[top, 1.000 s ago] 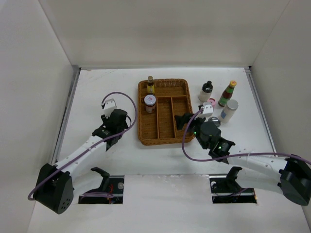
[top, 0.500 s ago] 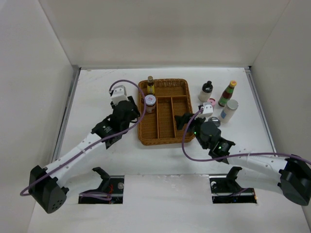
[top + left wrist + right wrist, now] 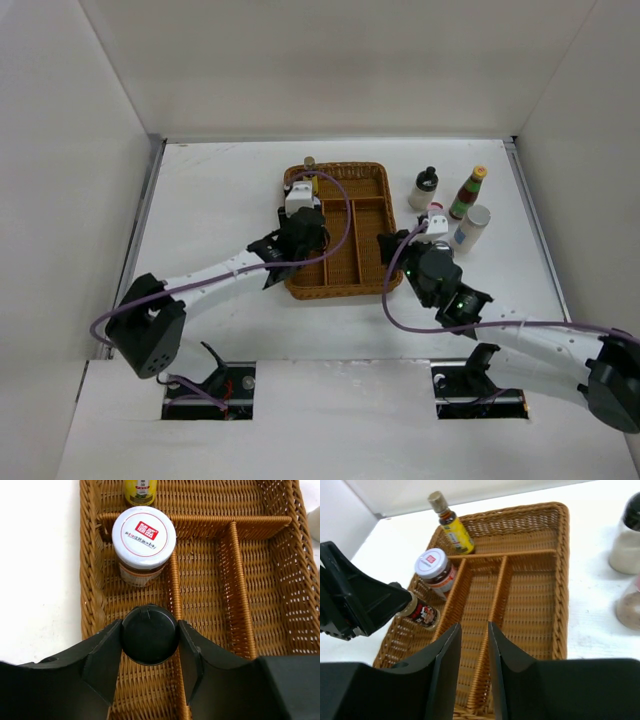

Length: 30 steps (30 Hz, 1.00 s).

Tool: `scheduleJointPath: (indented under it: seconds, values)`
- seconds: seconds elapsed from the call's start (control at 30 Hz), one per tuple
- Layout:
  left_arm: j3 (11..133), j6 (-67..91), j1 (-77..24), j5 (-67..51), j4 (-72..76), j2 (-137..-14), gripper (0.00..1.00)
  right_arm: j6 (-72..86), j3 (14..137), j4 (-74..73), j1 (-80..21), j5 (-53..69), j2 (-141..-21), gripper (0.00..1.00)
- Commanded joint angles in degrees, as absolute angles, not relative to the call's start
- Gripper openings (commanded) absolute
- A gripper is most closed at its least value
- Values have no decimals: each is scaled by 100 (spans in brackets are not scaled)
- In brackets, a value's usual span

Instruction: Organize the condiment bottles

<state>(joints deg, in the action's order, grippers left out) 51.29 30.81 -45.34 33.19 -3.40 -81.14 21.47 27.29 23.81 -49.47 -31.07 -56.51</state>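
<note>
My left gripper is shut on a black-capped bottle with a red-and-black label. It holds the bottle over the middle of the left compartment of the wicker tray. A white-lidded jar stands in that compartment just beyond it. Behind the divider stands a yellow-label bottle. My right gripper hangs partly open over the tray's right edge with nothing between its fingers. From above, the left gripper hides the jar.
Right of the tray stand a black-capped white bottle, a yellow-capped red-label sauce bottle, a white blue-label bottle and a pink-lidded jar, half hidden by my right wrist. The tray's middle and right compartments hold nothing.
The left arm swung right from the table beside the tray to over its left compartment, carrying the black-capped bottle. The right gripper's fingers closed partway and it shifted slightly.
</note>
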Motion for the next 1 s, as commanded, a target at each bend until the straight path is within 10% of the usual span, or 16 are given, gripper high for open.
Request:
scheduleJointPath:
  seconds: [0.0,0.3,0.47,0.7,0.97]
  values:
    - [5045,2760,-4601,3445,395,-8182,32,2188,2997,2058,-4856,-3453,-5458,33]
    - [4843,2303,-4891,3973,633,-8666,37,2495,2997,916,-4619,-4139,-5019,82]
    - [4562,2320,-4882,3990,852,-8736,41,2812,2892,213,-4391,-4376,-4685,90]
    - [4219,2373,-4838,3964,1107,-8350,81,3216,2970,-992,-3854,-4561,-4491,97]
    - [4175,2373,-4821,3859,1151,-7814,94,3287,3094,-1485,-3652,-4659,-4508,100]
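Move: My left hand holds the small black-capped bottle right above its spot in the basket's left compartment, whose floor lies about 11 cm below; the white-lidded jar stands some 7 cm ahead and 1 cm left, the yellow-label bottle about 15 cm ahead, 1 cm left. For my right hand, the silver-lidded jar is roughly 13 cm right, 2 cm ahead and 12 cm below. The pink-capped bottle stands 8 cm beyond that jar, the big white jar 5 cm beyond and 6 cm right of it. I lower the held bottle about 3.5 cm into the left compartment behind the white-lidded jar, open my left fingers wide to let go, dip a little further with a slight draw back and left, then start rising. Meanwhile my right hand swings about 14 cm right, out over the basket's right rim to the silver-lidded jar, sinking 5 cm, turning clockwise and tipping down as its fingers spread wide, not yet touching. ##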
